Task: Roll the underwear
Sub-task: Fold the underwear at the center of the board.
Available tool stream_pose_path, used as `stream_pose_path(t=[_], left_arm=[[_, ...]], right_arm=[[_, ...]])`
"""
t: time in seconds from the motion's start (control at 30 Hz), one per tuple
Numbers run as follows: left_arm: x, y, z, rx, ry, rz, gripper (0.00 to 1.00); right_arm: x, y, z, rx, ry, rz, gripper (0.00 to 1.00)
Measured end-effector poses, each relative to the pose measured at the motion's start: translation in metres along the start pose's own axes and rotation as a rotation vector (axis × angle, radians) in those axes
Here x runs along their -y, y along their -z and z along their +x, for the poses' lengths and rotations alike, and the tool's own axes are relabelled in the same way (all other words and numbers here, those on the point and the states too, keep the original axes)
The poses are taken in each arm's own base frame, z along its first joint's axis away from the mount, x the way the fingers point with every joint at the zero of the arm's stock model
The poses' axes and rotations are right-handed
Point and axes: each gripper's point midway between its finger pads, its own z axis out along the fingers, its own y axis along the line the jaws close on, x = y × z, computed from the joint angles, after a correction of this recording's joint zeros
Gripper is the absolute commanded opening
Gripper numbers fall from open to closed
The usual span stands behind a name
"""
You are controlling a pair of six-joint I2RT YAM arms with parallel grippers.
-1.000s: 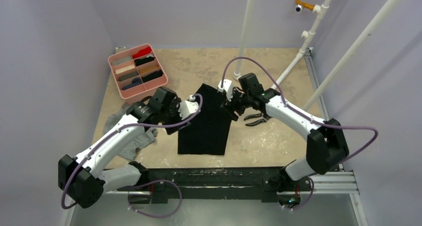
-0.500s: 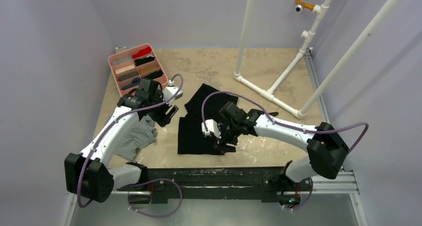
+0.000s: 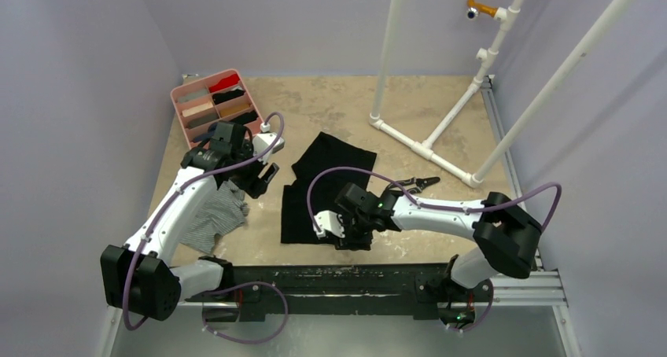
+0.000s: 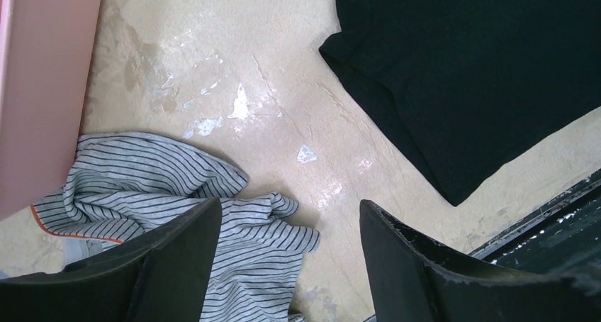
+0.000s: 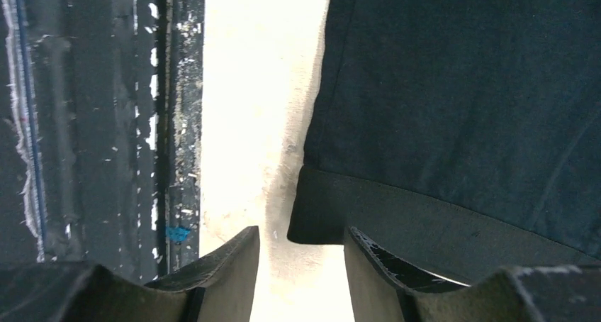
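Observation:
The black underwear (image 3: 324,185) lies flat mid-table, its far part skewed to the right. My right gripper (image 3: 344,235) hovers low at its near right corner. In the right wrist view the jaws (image 5: 301,231) stand open, and the waistband corner (image 5: 368,219) sits just ahead of the gap, ungripped. The grey striped underwear (image 3: 214,215) lies crumpled to the left, its orange-red edge (image 4: 42,219) showing. My left gripper (image 3: 264,178) hangs open between the two garments. In its wrist view the left gripper (image 4: 289,207) holds nothing, with the striped cloth (image 4: 163,187) under its left finger and the black cloth (image 4: 482,74) beyond.
A pink divided tray (image 3: 182,97) with rolled garments stands at the far left, close to the left arm. Black-handled pliers (image 3: 413,185) lie right of the black garment. A white pipe frame (image 3: 425,149) rises at the back right. A black rail (image 3: 354,278) runs along the near edge.
The right gripper has left the black garment's middle. The right arm swung to its near right corner and narrowed its jaws. The left arm drew back left toward the striped garment.

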Motion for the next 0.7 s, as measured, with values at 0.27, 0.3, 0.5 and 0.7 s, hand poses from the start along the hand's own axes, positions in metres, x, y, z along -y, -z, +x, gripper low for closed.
stream_pose_path(t=[0.27, 0.3, 0.5, 0.7], left_arm=[[-0.001, 0.0, 0.0, -0.001, -0.002, -0.004, 0.71], [-0.001, 0.0, 0.0, -0.002, -0.002, -0.005, 0.71], [-0.002, 0.002, -0.001, 0.009, -0.008, -0.01, 0.72], [0.002, 0.004, 0.0, 0.068, -0.038, -0.013, 0.72]], right_arm=[[0.002, -0.01, 0.002, -0.032, -0.002, 0.025, 0.37], [0.001, -0.012, 0.003, -0.038, -0.003, 0.025, 0.34], [0.006, -0.018, 0.004, -0.057, -0.011, 0.046, 0.04], [0.01, -0.016, 0.003, -0.063, -0.036, 0.06, 0.0]])
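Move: The underwear's near right corner lies almost under the right hand, about 2 cm below it and some 1 cm ahead and to its left. The underwear's near left corner is about 17 cm to the right hand's left, level with it. The pruning shears lie roughly 14 cm ahead and 15 cm to its right. From the left hand, the corner to be gripped is about 12 cm back, 20 cm to the right and 12 cm below. The right fingers close from about half open to shut and pinch the underwear's near right corner. The right hand first sinks about 2 cm straight down onto the corner, then eases about 1 cm forward while the fingers finish closing, its wrist hardly turning. ##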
